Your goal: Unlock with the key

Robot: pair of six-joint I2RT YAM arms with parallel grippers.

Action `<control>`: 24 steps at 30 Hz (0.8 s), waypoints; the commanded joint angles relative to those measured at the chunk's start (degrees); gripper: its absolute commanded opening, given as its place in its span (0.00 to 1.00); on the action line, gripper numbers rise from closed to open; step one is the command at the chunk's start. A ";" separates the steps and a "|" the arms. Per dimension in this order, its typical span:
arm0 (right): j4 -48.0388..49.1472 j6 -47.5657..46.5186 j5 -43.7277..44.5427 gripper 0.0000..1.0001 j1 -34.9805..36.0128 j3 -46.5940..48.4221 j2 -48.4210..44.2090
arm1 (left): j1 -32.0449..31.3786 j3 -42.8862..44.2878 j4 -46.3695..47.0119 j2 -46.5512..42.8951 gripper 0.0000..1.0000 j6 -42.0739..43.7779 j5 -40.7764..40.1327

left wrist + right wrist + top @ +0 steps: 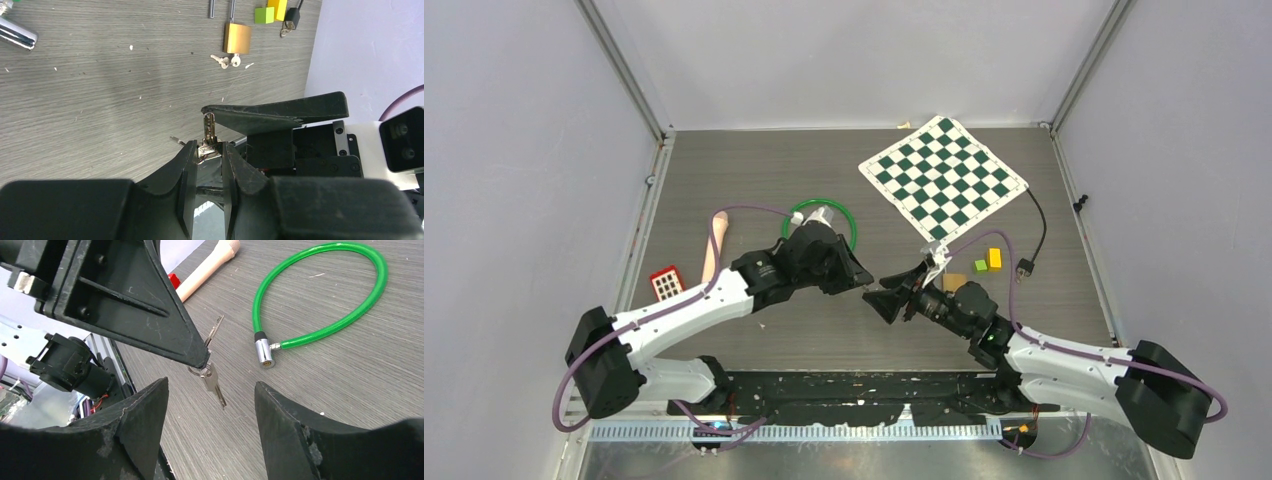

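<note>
My left gripper (210, 146) is shut on a small bunch of keys above the table. One key (209, 130) sticks out past its fingertips, and another key (214, 385) hangs from the ring below them. My right gripper (211, 384) faces it, open, with the hanging key between its fingers and touching neither. In the top view both grippers, left (864, 283) and right (886, 298), meet at the table's middle. A green cable lock (325, 332) with a chrome cylinder (263, 351) lies beyond. A brass padlock (237, 38) lies with keys (227, 61) at its base.
A green-and-white checkerboard (942, 178) lies at the back right. Green (981, 266) and yellow (994, 258) blocks and a black cable padlock (1025, 266) sit right of the grippers. A wooden stick (714, 250) and a red piece (666, 283) lie to the left.
</note>
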 commanded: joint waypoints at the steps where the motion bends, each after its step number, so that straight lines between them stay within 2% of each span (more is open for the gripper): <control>1: 4.63 -1.77 1.86 0.68 0.50 1.41 1.02 | -0.87 2.74 3.35 -0.71 0.07 -0.81 -1.35; 7: 5.19 -1.97 0.54 0.59 0.61 1.99 2.38 | -1.53 3.15 3.35 -0.21 0.07 -0.74 -1.50; 19: 7.06 -1.79 2.68 0.51 0.89 2.02 1.59 | -2.66 2.88 3.61 -0.07 0.08 -1.70 -2.52; 23: 7.71 -1.16 3.30 0.42 0.88 1.63 0.80 | -2.85 2.17 4.43 -0.44 0.10 -2.11 -2.57; 24: 7.71 -1.16 3.34 0.35 0.88 1.58 0.59 | -2.85 2.01 4.70 -0.59 0.12 -2.15 -2.59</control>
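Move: The keys hang from the left hand's closed fingertips, only about 1 cm back of, right of and below that hand point; they lie roughly 2 cm ahead and 3 cm left of the right hand, at its height, at the mouth of its open fingers. On the table some 17 cm below the right hand, the green lock's cylinder lies about 15 cm ahead and 17 cm left, and the brass padlock about 12 cm ahead and 17 cm right. The right hand nearly stays in place, dipping about half a centimetre and then rising about 1 cm, while its fingers close from wide open to a little under half open around the hanging keys, though a firm touch can't be made out. Still pinching the keys, the left hand eases them in between those fingers, about 1 cm to the right and 1 cm up with a slight draw back, its wrist hardly turning. ##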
